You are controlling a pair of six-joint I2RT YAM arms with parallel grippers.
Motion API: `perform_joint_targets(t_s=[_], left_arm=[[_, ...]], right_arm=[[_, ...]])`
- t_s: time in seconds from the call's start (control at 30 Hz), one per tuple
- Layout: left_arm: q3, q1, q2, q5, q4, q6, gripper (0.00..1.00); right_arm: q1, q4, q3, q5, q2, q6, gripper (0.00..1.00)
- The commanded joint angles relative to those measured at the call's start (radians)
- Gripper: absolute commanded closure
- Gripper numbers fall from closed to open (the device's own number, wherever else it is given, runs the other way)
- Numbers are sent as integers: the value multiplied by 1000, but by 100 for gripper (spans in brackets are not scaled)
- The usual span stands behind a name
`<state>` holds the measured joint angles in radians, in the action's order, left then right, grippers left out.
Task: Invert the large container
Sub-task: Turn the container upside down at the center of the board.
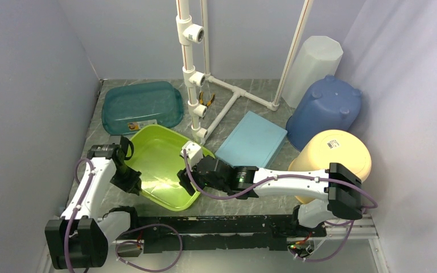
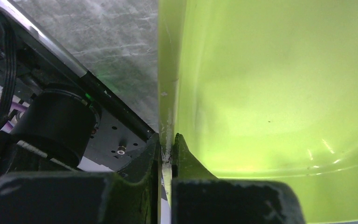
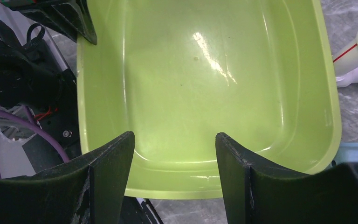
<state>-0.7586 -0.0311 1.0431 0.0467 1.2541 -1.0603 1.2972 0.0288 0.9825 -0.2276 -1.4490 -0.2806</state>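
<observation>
The large container is a lime green tub [image 1: 160, 154], lying open side up at the near left of the table. My left gripper [image 1: 132, 181] is shut on its left rim. In the left wrist view the two fingers pinch the thin rim wall [image 2: 168, 107] at the left gripper [image 2: 168, 139], one finger outside and one inside the tub [image 2: 270, 93]. My right gripper [image 1: 184, 174] is open at the tub's near right rim. In the right wrist view the right gripper [image 3: 175, 140] has its fingers apart above the rim [image 3: 177, 189], with nothing between them and the tub's inside [image 3: 205, 79] beyond.
A teal tub [image 1: 142, 105] lies upside down at the back left. A white pipe frame [image 1: 196, 74] stands behind the green tub. To the right are a light blue lid [image 1: 253, 139], a blue bucket [image 1: 325, 111], a cream bucket [image 1: 333, 153] and a tall white bin [image 1: 313, 65]. Walls close in on three sides.
</observation>
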Motion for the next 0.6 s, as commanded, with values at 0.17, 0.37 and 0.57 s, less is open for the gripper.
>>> perform_joint_targets(t_s=[0.17,0.37,0.57], left_arm=[[-288,0,-130,181,232,57,97],[-493,1,-195,321,260,165,97],[-623,0,-218,426,207,318,97]], right_arm=[[-7,-16,38,-50,44,-31,32],[-25,-4,64,-30,74,-41,32],[-33,-1,85,-3,85,-38,31]])
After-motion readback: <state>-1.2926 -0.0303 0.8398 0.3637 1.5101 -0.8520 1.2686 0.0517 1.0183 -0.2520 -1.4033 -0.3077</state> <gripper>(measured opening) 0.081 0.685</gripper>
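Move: The large container, green and open side up, is pinched by its near-left rim in the left hand; its middle lies about 7 cm ahead, 10 cm right and 3 cm below. Board centre is roughly 11 cm ahead and 25 cm right, 8 cm down. The teal tray lies some 28 cm straight ahead, 7 cm lower; the pipe stand's near foot is 18 cm ahead, 23 cm right, 6 cm down. From the right hand the container's middle is about 5 cm ahead, 5 cm left, 10 cm below. The large container is hoisted by its rim: the left hand, still pinching it with shut fingers, climbs about 16 cm and drifts some 6 cm left, quickly, away from the board. Its wrist tips some 30 degrees on the way, the fingertips swinging forward and to the left. The right hand, open beside the container's right end, edges up about 3 cm and slightly forward. ##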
